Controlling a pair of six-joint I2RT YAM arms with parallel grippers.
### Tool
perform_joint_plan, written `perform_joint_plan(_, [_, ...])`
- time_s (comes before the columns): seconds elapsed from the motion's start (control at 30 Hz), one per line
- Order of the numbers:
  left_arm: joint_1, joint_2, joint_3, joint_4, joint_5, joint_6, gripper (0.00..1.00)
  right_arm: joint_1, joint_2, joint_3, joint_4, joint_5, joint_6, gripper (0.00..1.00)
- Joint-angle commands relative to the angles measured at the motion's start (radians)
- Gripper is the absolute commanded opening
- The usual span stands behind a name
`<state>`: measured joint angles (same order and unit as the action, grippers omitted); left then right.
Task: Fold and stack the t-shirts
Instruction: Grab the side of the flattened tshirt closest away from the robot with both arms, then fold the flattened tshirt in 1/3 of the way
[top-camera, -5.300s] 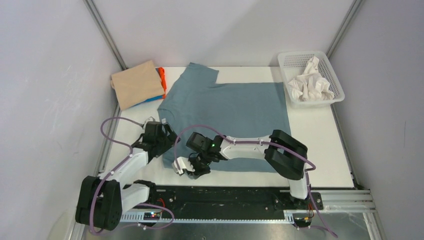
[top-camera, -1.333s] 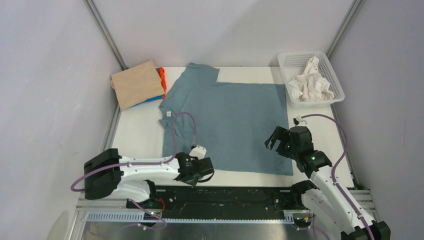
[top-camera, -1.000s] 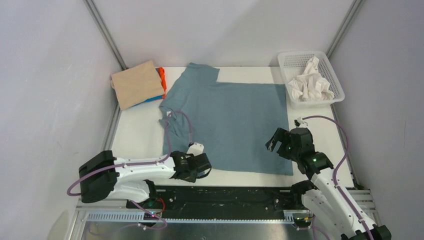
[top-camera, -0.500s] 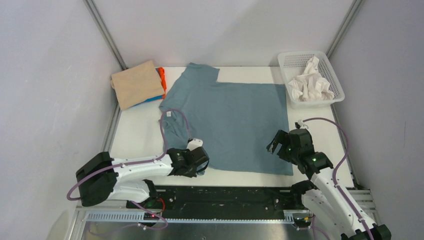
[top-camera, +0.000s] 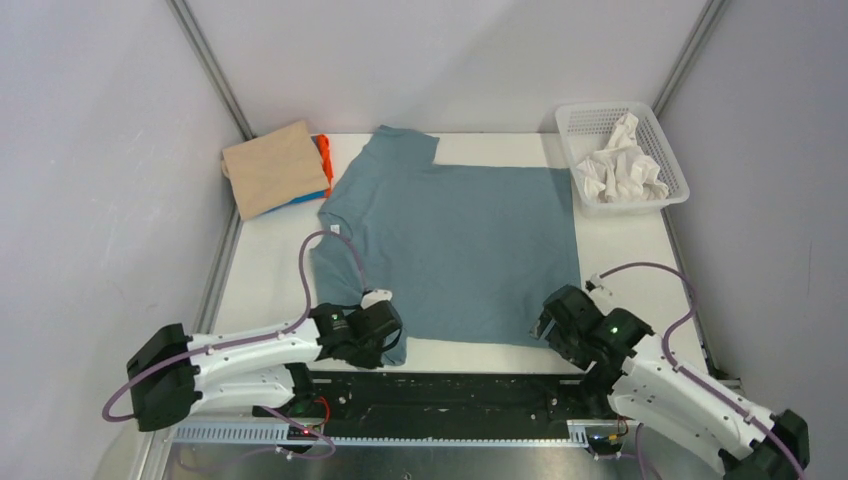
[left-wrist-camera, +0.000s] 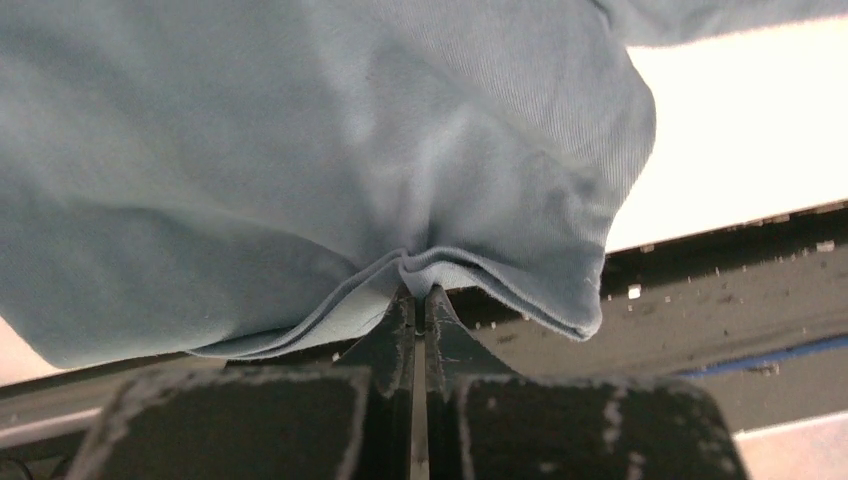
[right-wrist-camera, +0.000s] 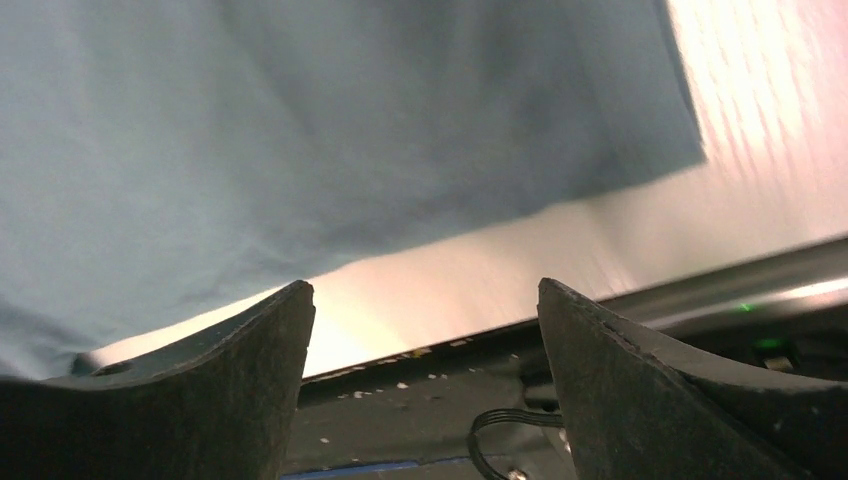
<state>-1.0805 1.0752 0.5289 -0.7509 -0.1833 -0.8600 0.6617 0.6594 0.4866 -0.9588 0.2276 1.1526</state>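
A large slate blue-grey t-shirt (top-camera: 455, 240) lies spread on the white table (top-camera: 270, 265), neck to the left, its small white neck label (top-camera: 336, 228) showing. My left gripper (top-camera: 392, 345) is shut on the shirt's near left sleeve edge (left-wrist-camera: 430, 270) at the table's front edge, the cloth bunched above the jaws. My right gripper (top-camera: 545, 328) is open and empty at the shirt's near right hem corner (right-wrist-camera: 690, 150), which lies flat. A folded tan t-shirt (top-camera: 275, 167) tops a stack with orange (top-camera: 323, 152) and bright blue (top-camera: 300, 198) edges at the back left.
A white mesh basket (top-camera: 672, 160) with crumpled white cloth (top-camera: 620, 170) stands at the back right. A black rail (top-camera: 470, 385) runs along the table's near edge. Grey walls close in both sides.
My left gripper has pulled the sleeve edge toward the near edge and left. My right gripper has dropped down and toward the front, to the shirt's near right corner.
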Motion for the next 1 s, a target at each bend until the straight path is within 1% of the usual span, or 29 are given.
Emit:
perform_joint_plan(0.0, [-0.039, -0.058, 0.009, -0.078, 0.058, -0.08, 0.0, 0.153, 0.051, 0.018, -0.174, 0.197, 0.356, 0.86])
perform_joint_plan(0.07, [-0.059, -0.063, 0.023, -0.091, 0.065, -0.098, 0.0, 0.217, 0.066, 0.005, -0.165, 0.239, 0.437, 0.84])
perform_joint_plan(0.1, [-0.066, -0.065, 0.029, -0.104, 0.066, -0.105, 0.0, 0.224, 0.07, -0.012, -0.155, 0.252, 0.479, 0.83])
perform_joint_plan(0.2, [-0.096, -0.068, 0.047, -0.12, 0.067, -0.13, 0.0, 0.23, 0.063, -0.078, -0.05, 0.259, 0.509, 0.75])
perform_joint_plan(0.23, [-0.098, -0.07, 0.047, -0.126, 0.073, -0.135, 0.0, 0.231, 0.057, -0.091, -0.034, 0.26, 0.516, 0.7])
perform_joint_plan(0.3, [-0.101, -0.074, 0.042, -0.132, 0.084, -0.151, 0.0, 0.23, 0.046, -0.112, -0.016, 0.264, 0.531, 0.66])
perform_joint_plan(0.43, [-0.107, -0.082, 0.048, -0.147, 0.093, -0.169, 0.0, 0.231, 0.019, -0.123, -0.017, 0.271, 0.533, 0.6])
perform_joint_plan(0.57, [-0.108, -0.075, 0.075, -0.152, 0.081, -0.15, 0.0, 0.23, 0.021, -0.121, -0.02, 0.279, 0.534, 0.54])
perform_joint_plan(0.7, [-0.107, -0.055, 0.102, -0.156, 0.057, -0.128, 0.0, 0.215, 0.007, -0.118, -0.031, 0.321, 0.534, 0.5])
perform_joint_plan(0.73, [-0.106, -0.047, 0.108, -0.156, 0.047, -0.123, 0.0, 0.207, -0.001, -0.12, -0.027, 0.325, 0.521, 0.49])
perform_joint_plan(0.83, [-0.09, -0.029, 0.13, -0.159, 0.035, -0.098, 0.0, 0.164, -0.011, -0.126, 0.0, 0.318, 0.475, 0.4])
perform_joint_plan(0.9, [-0.074, -0.023, 0.137, -0.16, 0.03, -0.085, 0.0, 0.143, -0.012, -0.127, 0.015, 0.313, 0.445, 0.36])
perform_joint_plan(0.97, [-0.055, -0.023, 0.139, -0.161, 0.029, -0.074, 0.0, 0.122, -0.007, -0.128, 0.027, 0.31, 0.416, 0.35])
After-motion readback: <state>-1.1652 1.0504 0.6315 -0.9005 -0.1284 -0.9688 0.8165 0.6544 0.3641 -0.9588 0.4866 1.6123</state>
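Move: Just under the right hand, about 5 cm down, level with it and some 2 cm to its right, runs the t-shirt's near hem; the shirt's near-right corner is roughly 9 cm to the right and level, on the table. The left hand already holds the near sleeve's edge, with the table's near edge about 2 cm back and 2 cm below; the straight part of the hem starts some 7 cm to its right and 4 cm ahead. Drawing the pinched near sleeve back about 4 cm over the table edge, the left hand then lifts some 2 cm while easing 1 cm forward, grip kept. The right hand sinks some 3 cm to the near hem, slipping back at first and then forward again while edging right, turns roughly 20 degrees clockwise and narrows its wide-open fingers to about a third without shutting. ##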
